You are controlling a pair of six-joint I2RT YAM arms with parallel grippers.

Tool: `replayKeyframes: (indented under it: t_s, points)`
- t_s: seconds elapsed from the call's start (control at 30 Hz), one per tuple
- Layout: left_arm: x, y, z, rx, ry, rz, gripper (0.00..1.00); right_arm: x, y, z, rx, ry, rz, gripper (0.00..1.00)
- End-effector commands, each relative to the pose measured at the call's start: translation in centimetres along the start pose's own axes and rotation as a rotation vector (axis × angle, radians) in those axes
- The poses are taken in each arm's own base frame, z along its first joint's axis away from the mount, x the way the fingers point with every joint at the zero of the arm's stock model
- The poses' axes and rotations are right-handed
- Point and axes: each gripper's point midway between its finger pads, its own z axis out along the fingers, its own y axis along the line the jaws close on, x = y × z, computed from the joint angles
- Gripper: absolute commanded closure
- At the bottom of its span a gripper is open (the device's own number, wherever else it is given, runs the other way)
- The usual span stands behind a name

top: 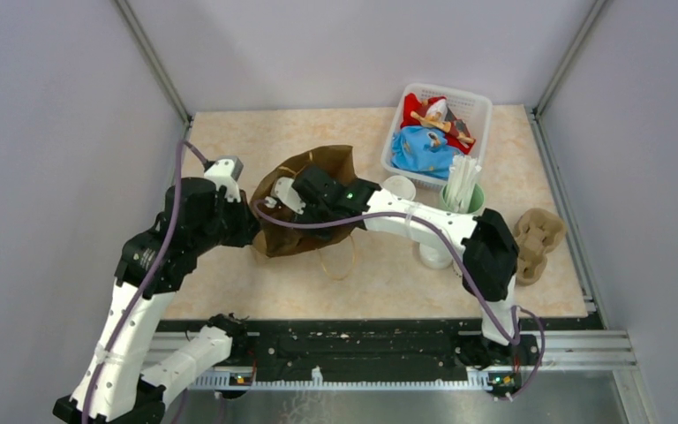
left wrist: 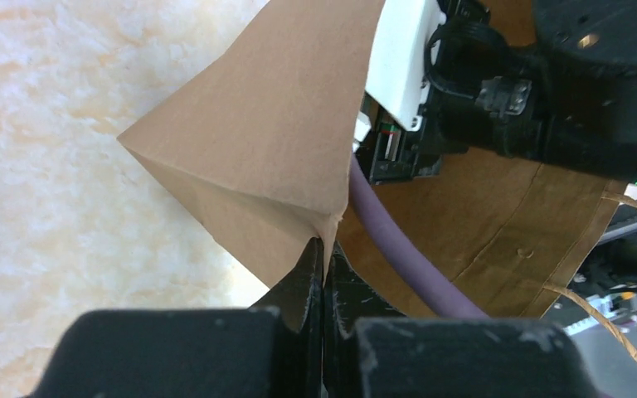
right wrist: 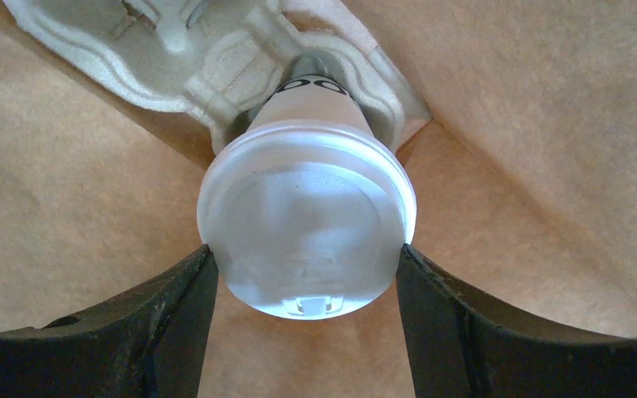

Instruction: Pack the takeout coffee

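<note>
The takeout coffee (right wrist: pixel 307 207), a white paper cup with black lettering and a round white lid, stands inside the brown paper bag (right wrist: pixel 547 124). Its base sits in a pulp cup carrier (right wrist: pixel 174 50) at the bag's bottom. My right gripper (right wrist: pixel 305 253) reaches down into the bag, both fingers pressed against the lid's sides. My left gripper (left wrist: pixel 325 249) is shut on the rim of the bag (left wrist: pixel 274 141), holding its mouth up. In the top view the bag (top: pixel 274 238) lies centre-left, with the right wrist (top: pixel 327 194) over its opening. The cup is hidden there.
A white basket (top: pixel 477 106) with red and blue packets stands at the back right. A green cup of straws (top: pixel 463 190), a lone white cup (top: pixel 399 187), white lids (top: pixel 435 256) and a second pulp carrier (top: pixel 537 243) stand on the right. The bag's twine handle (top: pixel 340 261) trails forward.
</note>
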Motion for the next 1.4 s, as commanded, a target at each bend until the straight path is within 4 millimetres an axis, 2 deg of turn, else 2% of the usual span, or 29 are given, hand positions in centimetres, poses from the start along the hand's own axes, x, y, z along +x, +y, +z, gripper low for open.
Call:
replayKeyframes:
  t_s: [0.0,0.13,0.4,0.53,0.63,0.77,1.07,1.2,1.37]
  points:
    - [-0.1,-1.0,-1.4,0.019,0.018,-0.120,1.00,2.3,4.2,0.7,-0.111,0.147,0.062,0.49]
    - [0.5,-0.2,-1.2,-0.039,0.036,-0.186,1.00,3.4,6.5,2.4,-0.142,0.215,0.068,0.48]
    - [-0.1,2.3,-1.5,-0.164,-0.035,-0.161,1.00,5.1,8.4,6.2,-0.166,0.309,0.105,0.49]
    - [-0.2,2.4,-1.5,-0.165,-0.047,-0.156,1.00,6.4,8.7,6.9,-0.160,0.350,0.098,0.49]
    - [-0.2,2.4,-1.5,-0.165,-0.046,-0.152,1.00,4.6,7.7,5.4,-0.148,0.301,0.119,0.45]
    - [-0.4,2.5,-1.5,-0.174,-0.060,-0.163,1.00,1.5,5.9,2.3,-0.125,0.222,0.158,0.32]
    - [-0.7,3.1,-1.6,-0.223,-0.066,-0.210,1.00,-2.7,4.2,-3.1,-0.123,0.101,0.241,0.05]
    - [-1.1,3.2,-1.5,-0.233,-0.074,-0.213,1.00,-3.7,3.9,-5.2,-0.124,0.066,0.254,0.01]
    - [-1.5,3.4,-1.5,-0.254,-0.075,-0.234,1.00,-3.5,4.1,-7.5,-0.123,0.076,0.266,0.01]
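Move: The lidded cup is already held by its rim, base in the carrier well inside the tilted bag. That well lies about 4 cm ahead, 4 cm left and 6 cm below the right hand, with the carrier's other well some 8 cm farther left. The bag's pinched rim corner is roughly 14 cm left of the right hand, 4 cm back and 12 cm higher. From the left hand, the cup's well lies about 8 cm ahead, 12 cm right and 17 cm down. The cup is carried left and down, about 2.5 cm each, with a slight draw back, into its carrier well. The right fingers then open wide and back off some 4 cm towards the base while rising, tipping down about 10 degrees. Meanwhile the left hand, still pinching the bag's rim corner, draws it about 3.5 cm left and turns counter-clockwise. ##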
